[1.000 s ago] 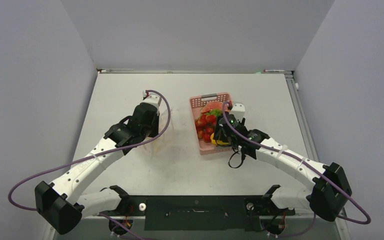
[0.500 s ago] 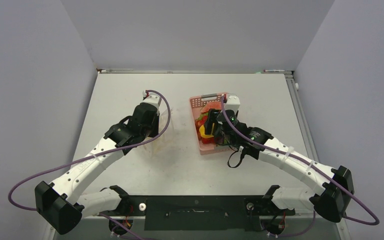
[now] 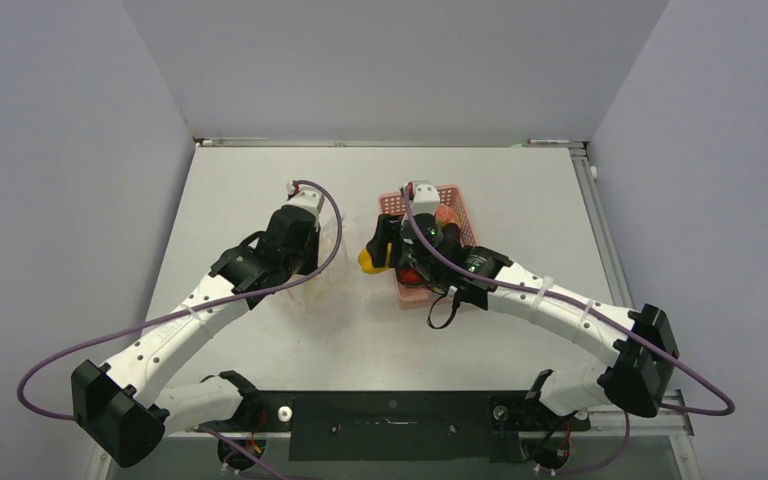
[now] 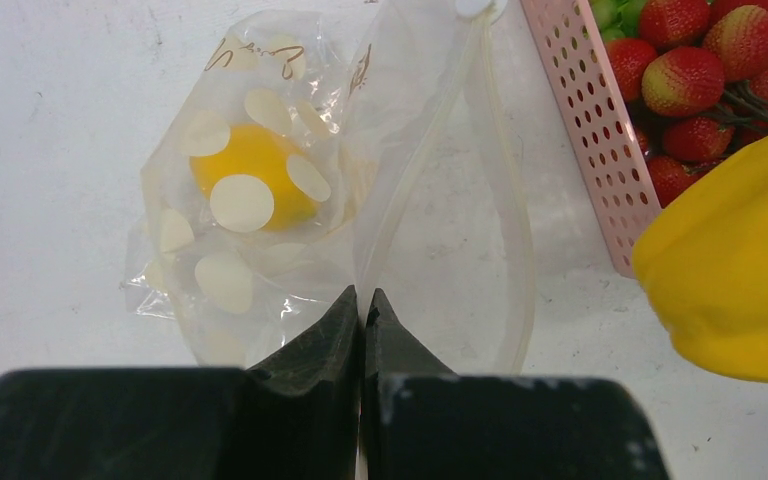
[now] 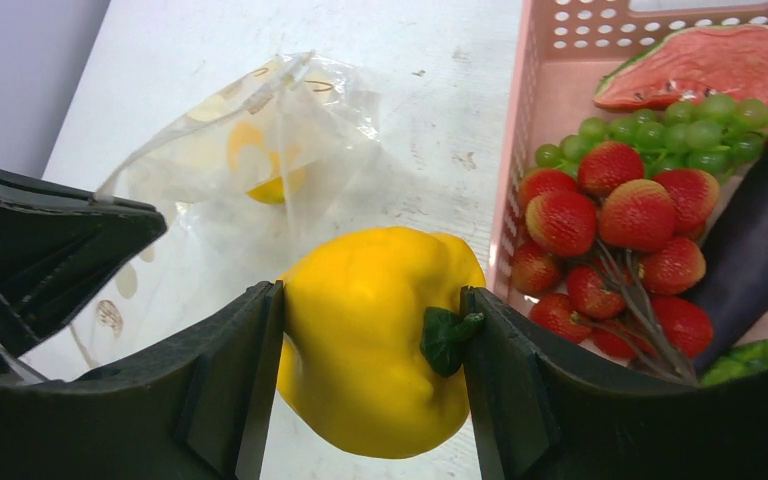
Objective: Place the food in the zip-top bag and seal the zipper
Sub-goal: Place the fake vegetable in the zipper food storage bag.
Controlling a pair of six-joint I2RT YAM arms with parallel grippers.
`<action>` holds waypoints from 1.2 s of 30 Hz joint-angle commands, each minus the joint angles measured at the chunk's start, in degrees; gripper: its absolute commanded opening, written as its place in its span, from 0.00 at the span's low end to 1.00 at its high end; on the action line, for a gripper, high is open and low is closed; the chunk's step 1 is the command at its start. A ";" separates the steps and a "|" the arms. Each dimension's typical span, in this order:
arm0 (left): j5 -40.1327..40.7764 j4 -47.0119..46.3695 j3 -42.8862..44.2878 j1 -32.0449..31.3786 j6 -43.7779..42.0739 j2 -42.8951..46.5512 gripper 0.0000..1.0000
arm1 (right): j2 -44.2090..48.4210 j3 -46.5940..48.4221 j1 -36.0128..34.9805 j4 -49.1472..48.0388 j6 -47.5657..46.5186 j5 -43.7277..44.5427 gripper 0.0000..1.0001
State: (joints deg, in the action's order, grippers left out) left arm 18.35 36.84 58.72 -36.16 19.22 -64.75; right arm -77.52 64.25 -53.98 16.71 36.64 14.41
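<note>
The clear zip-top bag (image 4: 430,200) lies on the table left of the basket, with a yellow lemon (image 4: 250,155) inside. Its zipper (image 4: 515,230) curves around the open mouth. My left gripper (image 4: 363,300) is shut on the near edge of the bag's mouth. My right gripper (image 5: 372,292) is shut on the yellow bell pepper (image 5: 360,350) and holds it above the table between the basket and the bag (image 5: 260,130). From above, the pepper (image 3: 368,258) hangs just left of the basket. A red berry cluster (image 5: 610,220) and the dark eggplant (image 5: 760,230) lie in the basket.
The pink slotted basket (image 5: 520,170) stands right of the bag and also holds green grapes (image 5: 680,125) and a watermelon slice (image 5: 720,65). Its left wall (image 4: 590,130) runs close beside the bag's mouth. White table surface (image 3: 260,190) surrounds both.
My right gripper has carried the yellow pepper left, from over the basket to past its left wall, toward the bag. The left arm and the bag have not moved.
</note>
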 commanded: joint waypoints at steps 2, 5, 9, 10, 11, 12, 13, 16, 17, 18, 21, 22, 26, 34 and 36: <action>-0.77 -1.42 0.93 0.31 -0.29 0.01 0.00 | -2.58 5.04 -1.95 -4.88 -0.37 -1.78 0.28; -0.69 -1.53 0.88 0.30 -0.24 0.17 0.00 | -4.05 6.39 -2.66 -5.33 -0.37 -2.16 0.28; -0.53 -1.69 0.85 0.30 -0.24 0.54 0.00 | -5.88 7.65 -3.03 -6.38 -0.11 -3.00 0.28; -0.51 -1.71 0.82 0.35 -0.19 0.66 0.00 | -6.35 7.88 -3.05 -6.76 -0.04 -3.35 0.29; -0.49 -1.73 0.76 0.40 -0.16 0.74 0.00 | -6.74 8.09 -3.22 -7.24 0.08 -3.71 0.28; -0.50 -1.78 0.77 0.39 -0.15 0.84 0.00 | -7.27 8.23 -3.28 -7.75 0.28 -3.91 0.28; -0.51 -1.83 0.79 0.39 -0.15 0.85 0.00 | -7.68 8.44 -3.49 -8.18 0.46 -4.09 0.29; -0.42 -1.85 0.77 0.39 -0.15 1.22 0.00 | -9.64 9.37 -3.83 -8.99 1.13 -4.68 0.28; -0.42 -1.83 0.77 0.43 -0.15 1.33 0.00 | -10.18 9.69 -4.04 -9.26 1.25 -4.86 0.28; -0.34 -1.86 0.77 0.40 -0.08 1.46 0.00 | -10.71 9.87 -4.22 -9.55 1.43 -4.91 0.28; -0.38 -1.96 0.69 0.46 -0.06 1.86 0.00 | -12.39 10.40 -4.50 -10.34 1.79 -5.06 0.29; -0.40 -2.10 0.69 0.48 -0.02 2.01 0.00 | -13.05 10.68 -4.53 -10.62 2.05 -5.20 0.29; -0.42 -2.07 0.71 0.48 0.02 2.38 0.00 | -15.21 11.60 -5.11 -11.55 2.86 -5.84 0.29; -0.42 -2.21 0.67 0.59 0.11 3.06 0.00 | -19.34 13.06 -6.24 -12.64 5.15 -6.64 0.34; -0.42 -2.24 0.63 0.57 0.18 3.13 0.00 | -20.19 13.30 -6.59 -12.93 5.55 -7.25 0.37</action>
State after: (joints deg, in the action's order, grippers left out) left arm 17.96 36.84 58.72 -35.90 19.25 -63.09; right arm -96.57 74.89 -59.70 7.70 40.34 8.29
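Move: The yellow pepper is already in the right hand. The mouth of the zip-top bag lies about 12 cm to that hand's left, level with it fore and aft and some 4 cm lower. The lemon, already inside the bag, is about 16 cm left, 2 cm ahead and 11 cm below. The pink basket's middle is 11 cm right, 7 cm ahead and 10 cm down. From the left hand, which holds the bag's rim, the mouth is 3 cm right, 2 cm ahead and 3 cm below. The yellow pepper, still gripped by the right hand, is carried left about 11 cm from beside the basket to the bag's mouth, rising a centimetre at first and then sinking about 4 cm in between the two lips, while the wrist turns some 10 degrees counter-clockwise. The left fingers stay shut on the rim, easing it up barely a centimetre at the end. ##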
